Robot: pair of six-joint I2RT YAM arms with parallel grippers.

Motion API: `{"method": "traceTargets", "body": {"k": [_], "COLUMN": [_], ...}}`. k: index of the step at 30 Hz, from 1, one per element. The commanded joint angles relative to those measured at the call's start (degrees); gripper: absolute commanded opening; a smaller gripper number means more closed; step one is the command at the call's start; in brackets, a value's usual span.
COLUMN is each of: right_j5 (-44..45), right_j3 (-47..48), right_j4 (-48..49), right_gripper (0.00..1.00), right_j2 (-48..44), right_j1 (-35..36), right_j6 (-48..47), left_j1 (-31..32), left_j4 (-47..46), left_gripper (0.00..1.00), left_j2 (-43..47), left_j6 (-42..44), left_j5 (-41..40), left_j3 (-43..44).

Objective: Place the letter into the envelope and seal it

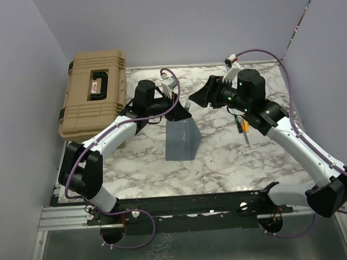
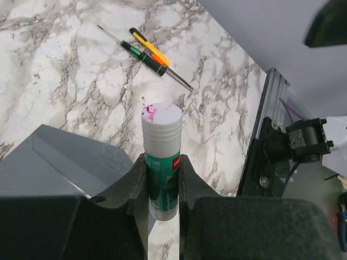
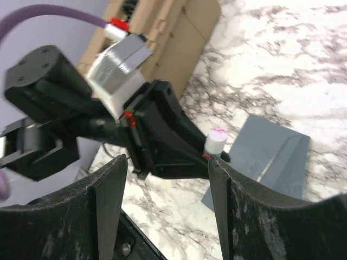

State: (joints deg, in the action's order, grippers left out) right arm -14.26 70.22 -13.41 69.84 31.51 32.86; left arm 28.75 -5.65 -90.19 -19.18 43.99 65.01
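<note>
The slate blue-grey envelope (image 1: 183,140) lies flat on the marble table at the middle; it also shows in the left wrist view (image 2: 59,157) and the right wrist view (image 3: 271,151). My left gripper (image 1: 181,104) is shut on a green glue stick with a white cap (image 2: 161,154) and holds it above the envelope's far end. My right gripper (image 1: 198,97) is open and empty, raised in the air just right of the left one. The glue stick's cap (image 3: 216,140) sits near its right finger (image 3: 227,206). The letter is not in view.
A big tan hard case (image 1: 96,93) stands at the back left of the table. A green-black screwdriver and a yellow-orange tool (image 2: 152,57) lie right of the envelope (image 1: 243,129). An aluminium rail (image 1: 67,217) runs along the near edge.
</note>
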Motion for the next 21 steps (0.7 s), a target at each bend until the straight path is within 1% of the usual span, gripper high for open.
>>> {"method": "traceTargets", "body": {"k": [1, 4, 9, 18, 21], "right_j5": [3.20, 1.58, 0.58, -1.28, -1.76], "right_j3": [1.93, 1.65, 1.76, -0.86, -1.00], "right_j4": [-13.14, -10.76, -10.32, -4.20, -3.52], "right_gripper": [0.65, 0.63, 0.53, 0.42, 0.41], "right_j2": [6.12, 7.12, 9.22, 11.59, 12.51], "right_j1": [0.13, 0.13, 0.13, 0.13, 0.13], "right_j6": [-2.19, -1.54, -0.94, 2.32, 2.46], "left_j1": [1.11, 1.22, 1.30, 2.30, 2.58], "left_j4": [4.60, 4.60, 4.60, 4.60, 4.60], "left_gripper": [0.00, 0.00, 0.00, 0.00, 0.00], "left_j2": [2.01, 2.07, 2.00, 1.67, 1.89], "left_j6": [7.41, 7.57, 7.41, 7.06, 7.12], "left_j5": [-1.06, -0.92, -0.59, 0.22, 0.31], "left_j3": [0.13, 0.03, 0.03, 0.29, 0.12]}}
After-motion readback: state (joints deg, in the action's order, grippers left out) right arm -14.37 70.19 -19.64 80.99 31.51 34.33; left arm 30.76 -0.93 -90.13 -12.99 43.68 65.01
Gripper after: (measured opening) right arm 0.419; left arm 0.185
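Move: The glue stick stands upright in the left fingers, its middle about 1 cm above that hand's point, and its cap is free. From the right hand, the stick lies roughly 4 cm ahead, 3 cm to the left and 10 cm below. The envelope lies on the table 7 cm ahead of the right hand, 5 cm to its left and some 30 cm down; the screwdrivers are about 11 cm ahead, 24 cm to the right and 32 cm below. The glue stick's capped end is what the right hand comes down on: it sinks about 10 cm, mostly early on, creeping a little forward and left, tips its fingers down some 15 degrees and narrows them part-way to straddle the cap without pinching it. The left hand keeps its hold on the stick's body, easing about 1.5 cm back and as much down. ##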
